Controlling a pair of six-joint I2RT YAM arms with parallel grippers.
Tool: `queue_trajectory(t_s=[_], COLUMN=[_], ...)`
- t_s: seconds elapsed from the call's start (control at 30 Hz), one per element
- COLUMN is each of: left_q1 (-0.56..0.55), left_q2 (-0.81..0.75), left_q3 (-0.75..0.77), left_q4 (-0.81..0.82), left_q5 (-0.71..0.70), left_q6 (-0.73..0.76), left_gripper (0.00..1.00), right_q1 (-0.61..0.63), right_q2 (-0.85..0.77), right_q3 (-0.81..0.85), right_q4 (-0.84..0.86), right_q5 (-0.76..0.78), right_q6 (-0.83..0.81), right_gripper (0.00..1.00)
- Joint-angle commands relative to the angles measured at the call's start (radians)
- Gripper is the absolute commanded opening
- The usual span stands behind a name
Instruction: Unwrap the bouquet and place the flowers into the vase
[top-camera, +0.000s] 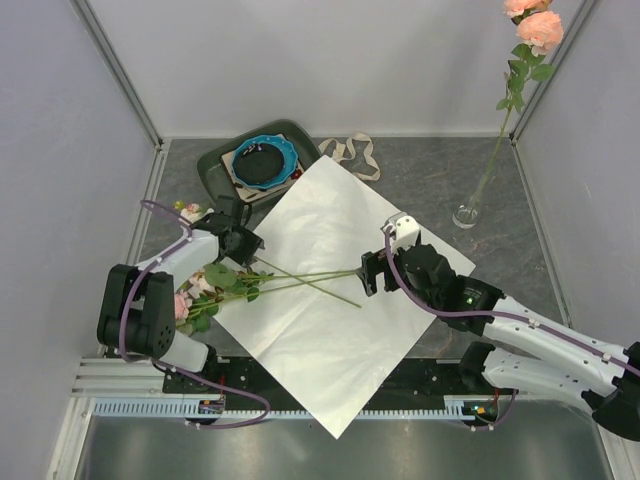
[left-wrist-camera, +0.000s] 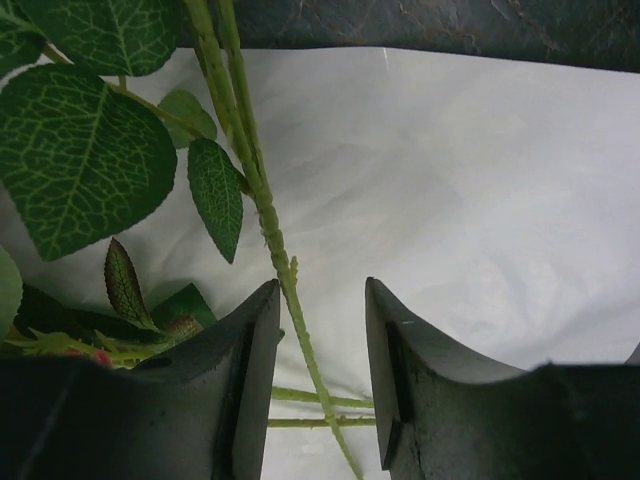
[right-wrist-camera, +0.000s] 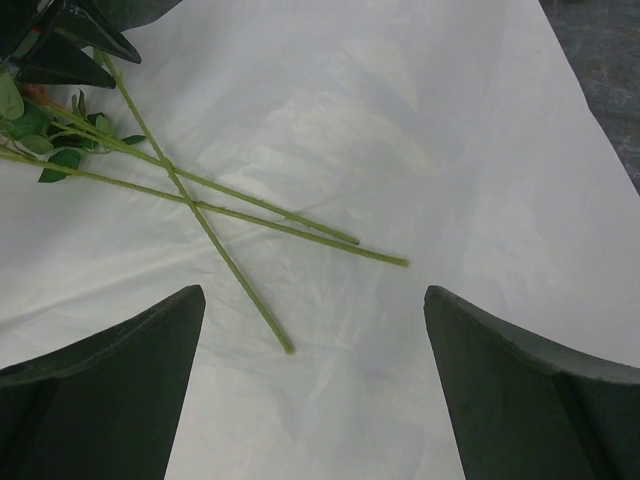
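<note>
The bouquet lies unwrapped: its cream paper (top-camera: 330, 340) is spread flat on the table. Several flowers (top-camera: 215, 285) lie at the paper's left edge, thin green stems (top-camera: 310, 275) crossing toward the middle. My left gripper (top-camera: 248, 245) hovers over the stems by the leaves. In the left wrist view its jaws (left-wrist-camera: 322, 285) stand apart with one stem (left-wrist-camera: 265, 215) running between them, near the left finger. My right gripper (top-camera: 370, 272) is open above the bare paper just short of the stem ends (right-wrist-camera: 230, 262). The clear vase (top-camera: 466, 214) at the right back holds one tall stem with two pink blooms (top-camera: 538, 28).
A grey tray (top-camera: 222, 168) with a blue dish (top-camera: 262, 160) stands at the back, touching the paper's upper corner. The cream ribbon (top-camera: 352, 152) lies loose on the table beside it. White walls close in the left, back and right.
</note>
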Motion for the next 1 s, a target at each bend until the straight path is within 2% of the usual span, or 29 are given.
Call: queue_trajectory(t_s=[0.0,0.3,0.47,0.63,0.73,0.77,0.83,0.93,0.97], left_q1=[-0.001,-0.001,-0.001,-0.001,0.001,0.001,0.001,0.001,0.001], left_q2=[0.053,0.084,0.077,0.054,0.048,0.042,0.018,-0.091,-0.173], left_q3=[0.059,0.074,0.065,0.048,0.039,0.038,0.030,0.013,0.010], left_q4=[-0.023,-0.032,-0.028,-0.010,0.004,0.004,0.004,0.006,0.006], left_q5=[-0.077,-0.123,-0.122,-0.123,-0.120,-0.117,-0.116,-0.137,-0.142], left_q6=[-0.079,-0.104,-0.099,-0.090,-0.081,-0.075,-0.065,-0.017,0.032], left_gripper=[0.46,0.40,0.26,0.21,0.11,0.02,0.02,0.02,0.02], right_q1=[0.002,0.002,0.004,0.004,0.002,0.002,0.002,0.004,0.004], right_q2=[-0.026,0.012,0.016,0.038,0.056,0.061,0.070,0.075,0.076], right_q3=[-0.001,0.028,0.036,0.050,0.067,0.073,0.081,0.097,0.104], right_q4=[-0.007,-0.018,-0.020,-0.018,-0.020,-0.018,-0.018,-0.021,-0.020], right_q5=[0.042,0.045,0.048,0.051,0.048,0.048,0.048,0.048,0.045], right_q6=[-0.030,-0.033,-0.033,-0.030,-0.031,-0.031,-0.033,-0.033,-0.025], right_gripper=[0.98,0.98,0.98,0.98,0.98,0.98,0.98,0.98,0.98])
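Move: The flower stem to be gripped passes under the left hand's half-open fingers, about 1 cm back, 1 cm left and roughly 2 cm below. The spot where two other stems cross it is some 7 cm right and 5 cm back of the hand. The rose leaves are about 8 cm left and 5 cm back, the green tray 19 cm straight ahead. From the right hand, the gripped part of the stem is roughly 9 cm ahead, 24 cm left and 15 cm below. Down by about 1.5 cm with a drift of some 1 cm to the left, the left hand settles over the stem on the paper, turning some 5 degrees counter-clockwise. It then stays there while its half-open fingers shut fully and pinch the stem between their tips. At the very end it starts back up, by about 1 cm. ##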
